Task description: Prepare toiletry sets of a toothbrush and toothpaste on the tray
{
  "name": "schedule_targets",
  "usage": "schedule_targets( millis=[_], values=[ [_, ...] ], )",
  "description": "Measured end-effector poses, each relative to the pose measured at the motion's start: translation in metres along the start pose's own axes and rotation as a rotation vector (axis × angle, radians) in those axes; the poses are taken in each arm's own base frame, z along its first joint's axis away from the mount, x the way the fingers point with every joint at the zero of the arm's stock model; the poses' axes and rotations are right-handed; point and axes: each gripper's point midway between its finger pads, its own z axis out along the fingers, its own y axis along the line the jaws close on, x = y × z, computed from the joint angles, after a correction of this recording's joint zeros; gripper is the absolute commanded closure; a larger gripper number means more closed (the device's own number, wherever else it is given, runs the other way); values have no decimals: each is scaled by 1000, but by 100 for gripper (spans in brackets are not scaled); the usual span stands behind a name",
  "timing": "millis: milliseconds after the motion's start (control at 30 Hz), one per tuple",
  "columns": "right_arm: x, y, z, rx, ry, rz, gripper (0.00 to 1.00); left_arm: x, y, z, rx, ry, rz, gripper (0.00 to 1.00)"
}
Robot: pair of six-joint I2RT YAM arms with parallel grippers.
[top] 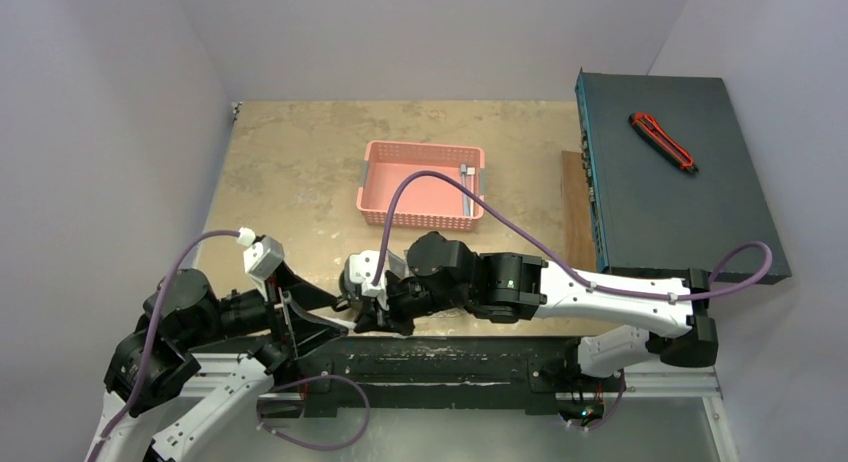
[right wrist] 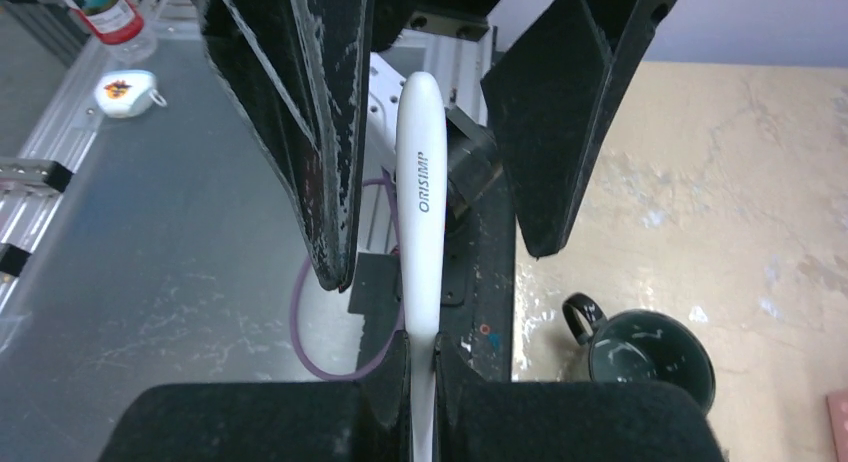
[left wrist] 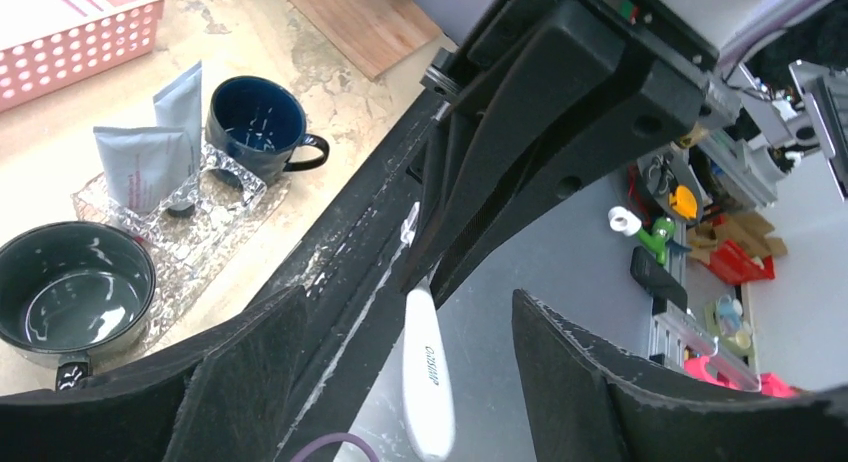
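Note:
My right gripper is shut on the thin end of a white toothbrush. The handle sticks out over the near table edge. My left gripper is open, its two fingers standing either side of the handle with a gap on each side. In the top view the two grippers meet at the near edge, left and right. The see-through tray lies on the table with two silver-grey toothpaste tubes resting on it.
Two dark mugs stand at the tray's ends. The pink basket sits mid-table with a few items along its right side. A dark box with a red cutter fills the right side, beside a wooden board.

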Motion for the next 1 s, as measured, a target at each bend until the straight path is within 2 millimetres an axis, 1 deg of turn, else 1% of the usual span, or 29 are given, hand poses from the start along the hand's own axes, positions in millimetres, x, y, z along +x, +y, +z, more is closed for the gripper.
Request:
schedule_targets(
  millis=[200,333,467,633,833,1000],
  values=[
    [-18,9,4,-58,-21,3,100,6,-8,-5,51,16,68,42],
    [-19,10,6,-73,-12,9,100,8,-9,-9,56,29,102,50],
    [-13,12,9,-86,13,18,100,10,-10,-12,55,37,124,51],
    [-4,11,8,-84,50,37,100,11,-11,-16,53,42,149,53],
    [-2,9,5,-81,62,44,100,14,-10,-16,51,70,159,56],
    [-5,9,2,-80,69,47,100,17,-7,-14,48,105,152,59]
  ],
)
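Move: The toothbrush handle, held out leftwards by my right hand, already reaches between my open left fingers: its middle is about 2 cm to the right of my left hand and 1 cm back, at the same height. From my right hand, the left gripper is some 5 cm to the left and about 1 cm ahead, level with it. The green mug stands roughly 13 cm ahead of my left hand, 2 cm right and 17 cm below; the toothpaste tubes are about 8 cm right of the mug and 2 cm farther out. I close my left fingers from three-quarters open to under half around the toothbrush handle, easing that hand back about 2 cm and about 1 cm left, with a turn of some 10 degrees. My right hand keeps its pinch on the toothbrush and makes small adjustments: up and left by about 1.5 cm, then back down and right, ending about 1 cm farther back. My left fingers stay short of a grip. ##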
